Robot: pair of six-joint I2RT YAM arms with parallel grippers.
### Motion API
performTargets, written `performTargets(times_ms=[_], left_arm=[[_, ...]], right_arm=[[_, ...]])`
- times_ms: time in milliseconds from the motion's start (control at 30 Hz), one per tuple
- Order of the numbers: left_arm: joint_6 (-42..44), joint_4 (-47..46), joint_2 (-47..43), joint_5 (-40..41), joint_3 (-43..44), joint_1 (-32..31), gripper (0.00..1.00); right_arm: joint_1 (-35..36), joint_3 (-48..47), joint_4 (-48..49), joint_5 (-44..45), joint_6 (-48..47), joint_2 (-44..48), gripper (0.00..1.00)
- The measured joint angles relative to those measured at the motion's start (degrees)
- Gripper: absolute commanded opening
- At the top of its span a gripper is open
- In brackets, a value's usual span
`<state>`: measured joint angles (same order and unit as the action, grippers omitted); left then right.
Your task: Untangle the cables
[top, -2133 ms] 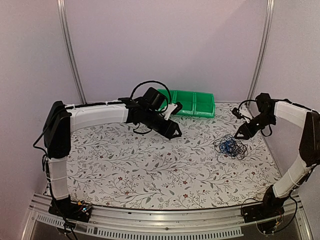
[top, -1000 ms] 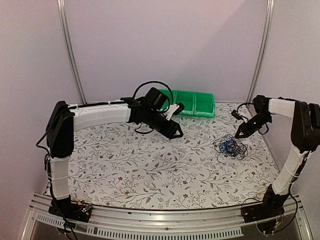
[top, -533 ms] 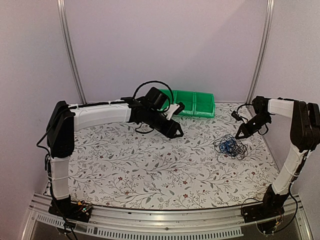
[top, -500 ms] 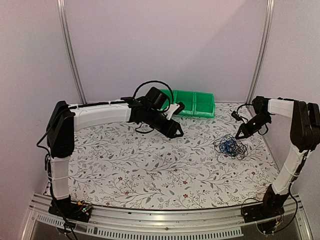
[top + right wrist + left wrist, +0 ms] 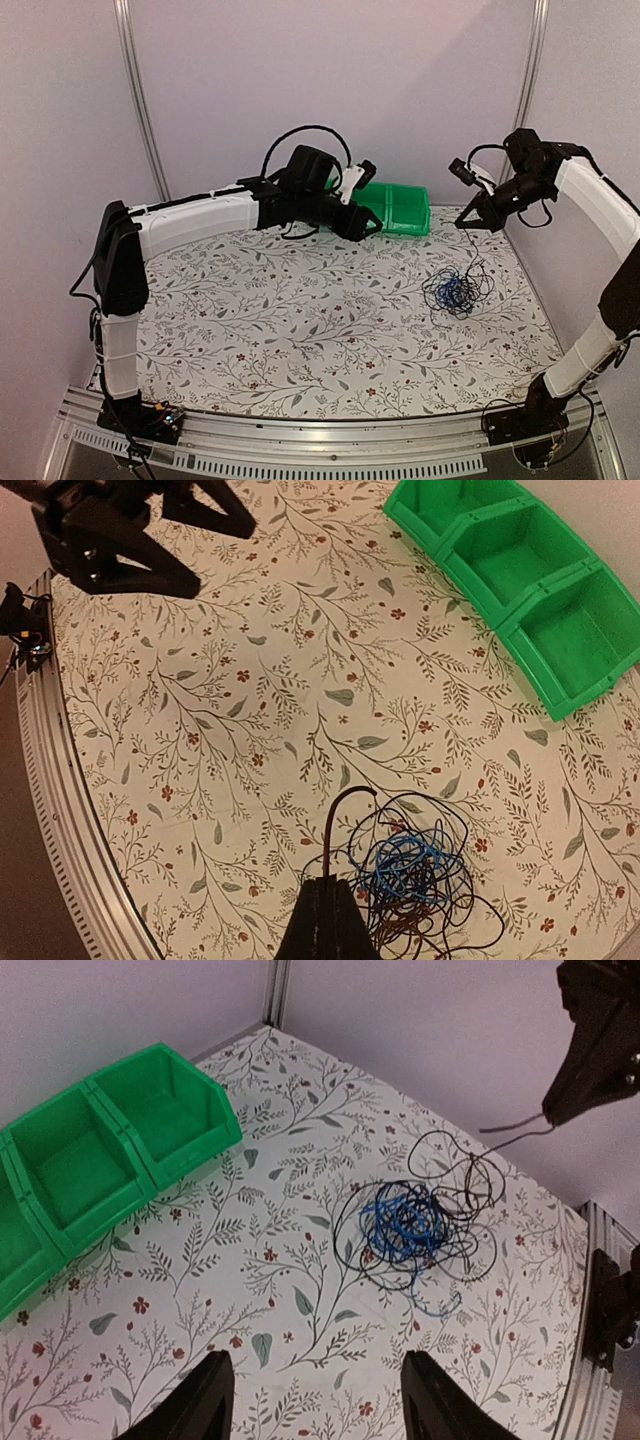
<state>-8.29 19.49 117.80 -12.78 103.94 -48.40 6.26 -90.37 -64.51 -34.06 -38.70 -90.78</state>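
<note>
The cables [image 5: 455,291] lie in a small loose tangle of thin black wires and one blue wire at the right of the flowered table. My right gripper [image 5: 463,223] hangs well above the heap, shut on a black cable [image 5: 471,252] that hangs slack and curves down into it. In the right wrist view the shut jaws [image 5: 328,880] pinch that cable [image 5: 338,818], its short end curling out past them, with the tangle [image 5: 415,875] below. My left gripper [image 5: 368,228] hovers open and empty near the back; its wrist view shows the fingers [image 5: 200,1400] spread wide short of the tangle [image 5: 410,1225].
A row of green bins [image 5: 398,206] stands against the back wall, close behind the left gripper, and also shows in the wrist views [image 5: 110,1150] [image 5: 520,570]. The table's metal rail [image 5: 60,780] runs along the near edge. Side walls stand close to the right arm.
My right gripper has shut on a black cable end and risen, pulling one strand up out of the tangle. The left gripper has lifted and moved right, toward the bins.
</note>
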Motion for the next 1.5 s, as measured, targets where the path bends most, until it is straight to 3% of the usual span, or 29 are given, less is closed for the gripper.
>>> performTargets(times_ms=[367,567,1200,1500], left_arm=[[6.71,-14.27,0.00,-3.13,11.72,-4.11,0.58],[10.12,-15.85,0.28,-6.29,12.22,-5.92,0.60],[13.03,-17.07,5.31,-6.56,13.22,-6.80,0.29],[14.64,-16.90,5.31,-3.61,13.33,-7.21,0.21]], right_arm=[[6.93,-16.57,-9.16,-4.26,-1.11,2.54,0.00],[6.93,-18.01,-9.70,-6.88,-0.50,0.70,0.00],[7.34,-21.75,-10.97,-12.41,0.79,-3.10,0.00],[7.63,-21.75,-10.99,-13.53,0.79,-3.93,0.00]])
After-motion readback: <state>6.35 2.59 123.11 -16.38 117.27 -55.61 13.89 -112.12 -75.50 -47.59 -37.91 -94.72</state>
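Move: My right hand already holds a black cable just short of its free end, which lies about 15 cm to the right of my left hand, level in depth and 2 cm higher. The tangle on the table lies 6 cm right, 2 cm back and 20 cm below my right hand; my left gripper is 18 cm left of that hand, 2 cm ahead and 3 cm lower. The green bins stand about 20 cm ahead of my left hand, 3 cm right and 17 cm below. I swing my left hand up about 16 cm, rightward and a little back, tipping its fingers up some 30 degrees, then sink about 4 cm beside my right fingertips while narrowing its half-open fingers around the cable's free end. My right hand keeps its shut grip, lifting the cable about 10 cm and carrying it 7 cm left to meet them. ##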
